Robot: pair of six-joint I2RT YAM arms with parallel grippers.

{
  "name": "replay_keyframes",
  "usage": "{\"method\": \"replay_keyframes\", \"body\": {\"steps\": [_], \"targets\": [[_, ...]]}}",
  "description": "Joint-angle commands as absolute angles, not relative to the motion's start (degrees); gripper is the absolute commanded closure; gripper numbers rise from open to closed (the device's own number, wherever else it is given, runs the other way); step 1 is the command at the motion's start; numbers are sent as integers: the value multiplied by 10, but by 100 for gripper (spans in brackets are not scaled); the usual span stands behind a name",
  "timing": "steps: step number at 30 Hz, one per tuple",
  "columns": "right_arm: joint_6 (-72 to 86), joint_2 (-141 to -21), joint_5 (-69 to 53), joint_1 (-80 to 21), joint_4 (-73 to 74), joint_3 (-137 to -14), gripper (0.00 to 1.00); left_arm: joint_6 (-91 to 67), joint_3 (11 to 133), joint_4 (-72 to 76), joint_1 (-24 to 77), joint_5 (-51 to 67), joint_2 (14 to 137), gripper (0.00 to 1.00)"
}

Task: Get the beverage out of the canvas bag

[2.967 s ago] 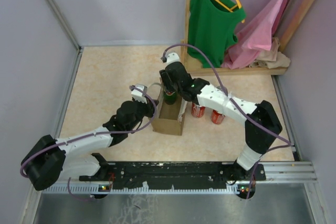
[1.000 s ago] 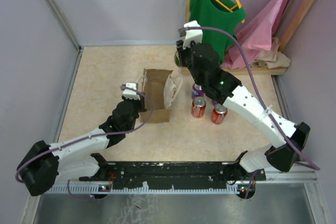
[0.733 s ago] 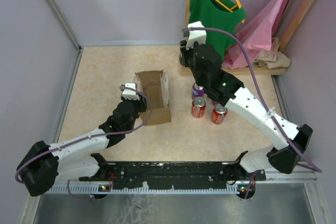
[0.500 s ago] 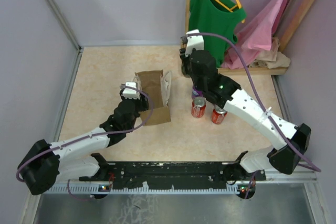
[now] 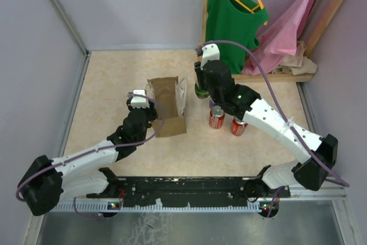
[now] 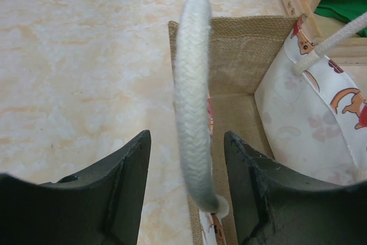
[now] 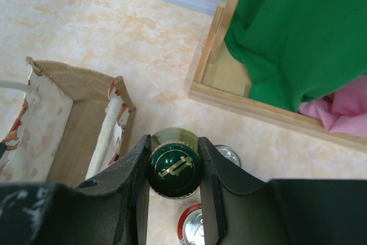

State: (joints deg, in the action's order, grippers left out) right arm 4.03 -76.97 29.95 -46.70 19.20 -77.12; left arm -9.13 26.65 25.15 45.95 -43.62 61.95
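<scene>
The canvas bag (image 5: 166, 107) stands upright on the table, tan with a printed white lining (image 6: 309, 113). Its white rope handle (image 6: 192, 107) rises between the fingers of my left gripper (image 6: 186, 142), which is open with a gap on both sides of the rope. In the top view my left gripper (image 5: 137, 100) sits at the bag's left edge. The beverage, a green glass bottle (image 7: 175, 169) with a gold-marked cap, is outside the bag, just right of it. My right gripper (image 7: 175, 159) is shut on the bottle's cap, and the bottle (image 5: 200, 90) hangs below my right gripper (image 5: 202, 81).
Two red cans (image 5: 216, 117) (image 5: 238, 125) and a silver-topped can (image 7: 229, 154) stand right of the bottle. A wooden clothes rack (image 5: 269, 76) holding a green top (image 5: 229, 21) and a pink garment (image 5: 287, 32) fills the back right.
My left gripper has opened and let go of the bag's handle, and the bag has settled. My right arm has carried the bottle up out of the bag, beside the cans.
</scene>
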Motion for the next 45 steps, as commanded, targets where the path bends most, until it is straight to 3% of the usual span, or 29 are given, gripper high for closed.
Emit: {"method": "replay_keyframes", "body": {"steps": [1,16,19,21,22,45], "targets": [[60,-739,295,-468,118,-782,100,-82,272,239,454,-472,599,41],[104,-766,252,-468,135,-728,100,-64,269,248,420,-465,586,37],[106,-776,250,-468,133,-724,100,-59,259,258,419,-445,565,30],[106,-784,250,-468,130,-723,100,-61,253,259,420,-428,553,2],[106,-788,250,-469,128,-722,100,-62,252,259,419,-419,548,0],[117,-854,191,-431,34,-674,100,-101,251,155,419,-409,404,0]]}}
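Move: The right hand holds the green bottle over bare table, the spot about 32 cm below and 2 cm left. From that hand, the near red can is 6 cm right and 2 cm back, the purple can 5 cm ahead and 5 cm right, and the bag 15 cm left and 3 cm ahead. For the left hand, the bag handle is about 3 cm straight ahead, the bottle's spot 17 cm right and 2 cm ahead. Beside the bag, the right hand lowers the held bottle some 13 cm; the left opens wide, rising leftward. ##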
